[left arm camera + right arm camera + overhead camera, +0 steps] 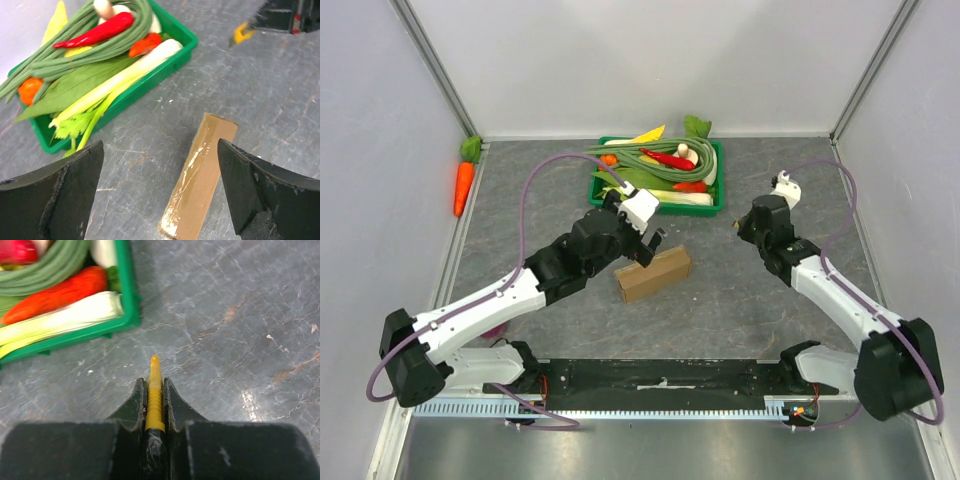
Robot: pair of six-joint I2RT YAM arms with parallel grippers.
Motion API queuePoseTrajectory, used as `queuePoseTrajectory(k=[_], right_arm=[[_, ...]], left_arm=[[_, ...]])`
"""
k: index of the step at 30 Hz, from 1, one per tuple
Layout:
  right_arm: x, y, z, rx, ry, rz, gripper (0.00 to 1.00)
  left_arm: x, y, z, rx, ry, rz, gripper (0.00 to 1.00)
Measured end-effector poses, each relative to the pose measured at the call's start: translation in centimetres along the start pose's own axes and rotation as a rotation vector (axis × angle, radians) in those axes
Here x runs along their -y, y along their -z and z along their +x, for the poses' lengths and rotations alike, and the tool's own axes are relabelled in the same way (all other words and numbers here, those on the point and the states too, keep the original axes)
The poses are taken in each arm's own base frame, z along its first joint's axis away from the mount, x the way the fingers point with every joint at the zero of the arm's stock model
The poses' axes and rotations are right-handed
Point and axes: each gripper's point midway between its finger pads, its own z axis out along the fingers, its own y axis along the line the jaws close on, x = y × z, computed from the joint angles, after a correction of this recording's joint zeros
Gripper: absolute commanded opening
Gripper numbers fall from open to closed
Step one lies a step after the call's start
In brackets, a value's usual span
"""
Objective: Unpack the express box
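Observation:
The express box (653, 273) is a small brown carton lying flat on the grey table, with shiny tape along its top (200, 180). My left gripper (647, 247) hovers well above the box, open wide (160, 146); the box lies below and between the fingers, nearer the right one, and touches neither. My right gripper (738, 228) is off to the right of the box, shut on a yellow ridged tool (155, 395) whose tip sticks out past the fingertips (155, 382) over bare table. That tool (241, 32) also shows in the left wrist view.
A green tray (599, 185) of vegetables stands behind the box, close to the left gripper (150, 82) and up-left of the right gripper (131, 300). A toy carrot (464, 185) lies by the left wall. White walls close in three sides.

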Motion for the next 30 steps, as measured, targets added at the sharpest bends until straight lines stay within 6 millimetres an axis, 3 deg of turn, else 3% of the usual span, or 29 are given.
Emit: queuePoseTrajectory(k=[5, 12, 16, 22, 26, 30], right_arm=[[3.4, -3.3, 1.9, -0.082, -0.088, -0.008, 0.17], [5.6, -6.2, 4.1, -0.193, -0.181, -0.057, 0.46], [6.6, -6.7, 5.0, -0.229, -0.211, -0.04, 0.61], [9.2, -6.4, 5.7, -0.253, -0.218, 0.079, 0.86], [11.5, -5.3, 5.4, -0.264, -0.192, 0.221, 0.91], [12.3, -3.5, 3.1, -0.234, -0.172, 0.299, 0.93]], left_arm=[[-2.5, 1.0, 0.5, -0.02, 0.108, -0.133, 1.0], [-7.2, 1.4, 4.6, -0.129, 0.3, -0.224, 1.0], [-6.3, 2.1, 5.6, -0.145, 0.33, -0.171, 1.0], [-4.9, 2.8, 5.0, -0.119, 0.351, -0.091, 1.0], [-4.2, 3.0, 4.8, -0.113, 0.356, -0.055, 0.98], [-3.3, 3.1, 4.8, -0.111, 0.369, -0.003, 0.94]])
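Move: The right hand holds the yellow cutter some 15 cm above bare table; the spot where the cutter will lie is about 5 cm to its right and 2 cm back. From this hand the green vegetable crate is some 17 cm ahead and 19 cm left, and the express box 6 cm back and 19 cm left. The empty left hand hangs about 21 cm over the express box, which is 2 cm back; the crate is roughly 24 cm ahead of it, and the held cutter 7 cm ahead and 21 cm right. The right hand sinks about 11 cm over the bare table right of the box while easing right and slightly forward, opens from its grip on the cutter partway down, then backs off further to the right and lifts a little with the fingers wide, having tipped some 20 degrees further down and turned clockwise. Meanwhile the left hand, jaws still wide open, swings left and forward above the box, then draws back, ending about 6 cm left and a little lower, its fingers tipped further down. ##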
